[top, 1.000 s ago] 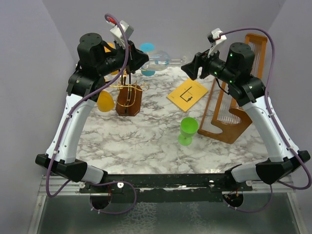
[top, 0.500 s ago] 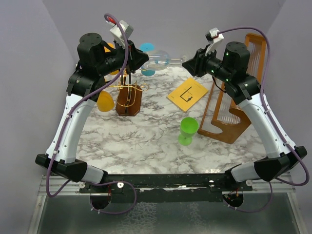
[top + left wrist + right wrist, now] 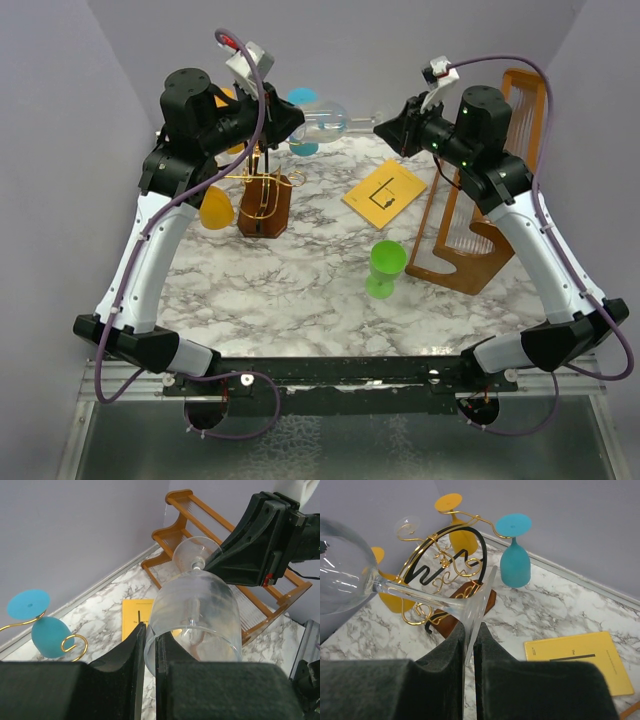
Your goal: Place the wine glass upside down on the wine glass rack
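Observation:
A clear wine glass lies on its side in the air, held between my two grippers above the back of the table. My left gripper is shut on the rim of the bowl. My right gripper is shut on the edge of the glass's foot, with the stem running off to the left. The wine glass rack, gold wire on a brown block, stands just below and left of the glass. It carries a blue glass and orange glasses upside down.
A green glass stands upright mid-table. A yellow booklet lies right of the rack. A tall wooden frame with thin wires fills the right side. Purple walls close in on both sides and behind.
My right gripper has moved left to the glass's foot and closed on it. The left gripper has kept its hold on the bowl rim without moving.

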Motion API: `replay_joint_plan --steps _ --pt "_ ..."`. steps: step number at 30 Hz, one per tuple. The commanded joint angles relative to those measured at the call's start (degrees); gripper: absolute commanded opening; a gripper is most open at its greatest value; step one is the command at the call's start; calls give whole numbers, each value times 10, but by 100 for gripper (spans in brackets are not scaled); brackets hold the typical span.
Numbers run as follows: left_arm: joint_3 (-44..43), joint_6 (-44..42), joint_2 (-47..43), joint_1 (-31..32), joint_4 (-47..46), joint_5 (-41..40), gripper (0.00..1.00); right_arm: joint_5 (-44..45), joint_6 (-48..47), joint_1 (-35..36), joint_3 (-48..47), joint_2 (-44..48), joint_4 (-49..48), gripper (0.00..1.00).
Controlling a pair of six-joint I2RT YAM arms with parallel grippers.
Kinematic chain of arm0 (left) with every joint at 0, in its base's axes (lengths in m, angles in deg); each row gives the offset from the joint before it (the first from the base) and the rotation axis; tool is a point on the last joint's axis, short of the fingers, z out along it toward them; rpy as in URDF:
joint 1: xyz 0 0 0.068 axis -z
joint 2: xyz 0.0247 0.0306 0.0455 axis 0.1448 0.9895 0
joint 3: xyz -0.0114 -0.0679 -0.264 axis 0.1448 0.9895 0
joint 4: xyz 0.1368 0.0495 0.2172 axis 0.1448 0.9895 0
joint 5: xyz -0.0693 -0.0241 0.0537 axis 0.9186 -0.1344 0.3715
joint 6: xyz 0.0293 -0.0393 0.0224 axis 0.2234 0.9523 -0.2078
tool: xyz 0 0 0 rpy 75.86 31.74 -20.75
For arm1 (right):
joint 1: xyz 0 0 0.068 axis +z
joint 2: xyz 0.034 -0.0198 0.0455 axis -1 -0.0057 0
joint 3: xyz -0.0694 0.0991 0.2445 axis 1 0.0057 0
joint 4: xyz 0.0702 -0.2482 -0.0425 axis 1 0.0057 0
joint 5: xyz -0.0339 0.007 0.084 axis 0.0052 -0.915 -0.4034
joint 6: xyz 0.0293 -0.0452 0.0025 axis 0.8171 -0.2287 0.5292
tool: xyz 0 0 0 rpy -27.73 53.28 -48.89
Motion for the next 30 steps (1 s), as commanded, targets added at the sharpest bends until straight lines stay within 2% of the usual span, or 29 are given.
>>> replay_joint_plan --steps 1,4,7,9,13,23,30 --pt "10 3 -12 2 -28 3 13 58 -33 -3 14 7 -19 1" --pt "21 -10 -18 2 -20 8 21 90 -47 -5 23 13 -24 1" --pt "32 -36 -30 1 -3 5 39 101 -55 -17 35 16 -35 1" --pt "34 -65 -37 1 19 -13 50 114 -68 -24 37 14 -41 1" --pt "52 -121 -58 1 46 -66 62 150 -112 -26 50 13 -65 2" --pt "50 -214 -87 1 106 -155 78 176 -269 -26 11 -20 -69 1" --pt "51 -236 -101 1 122 -216 99 171 -371 -25 -25 -53 -54 1"
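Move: The wine glass lies slanted between both hands: the left fingers still hold its rim, its middle about 9 cm to their right and 4 cm lower, while the right fingers are already shut on its foot, its middle about 9 cm to their left and 3 cm higher. From the right hand the rack stands some 16 cm ahead, 22 cm left and 20 cm below, and its blue glass 17 cm ahead, 15 cm left, 17 cm below. The yellow book lies 19 cm ahead and 3 cm right, 40 cm down. Forward and to its right, about 7 cm each way and sinking some 3 cm, the right hand draws the wine glass away from the left hand by its pinched foot, rolling it roughly 30 degrees so the bowl tips down. The left fingers open wide and let go of the rim; that hand dips about 3 cm, then backs off some 6 cm to its left, rolling and turning counter-clockwise. ##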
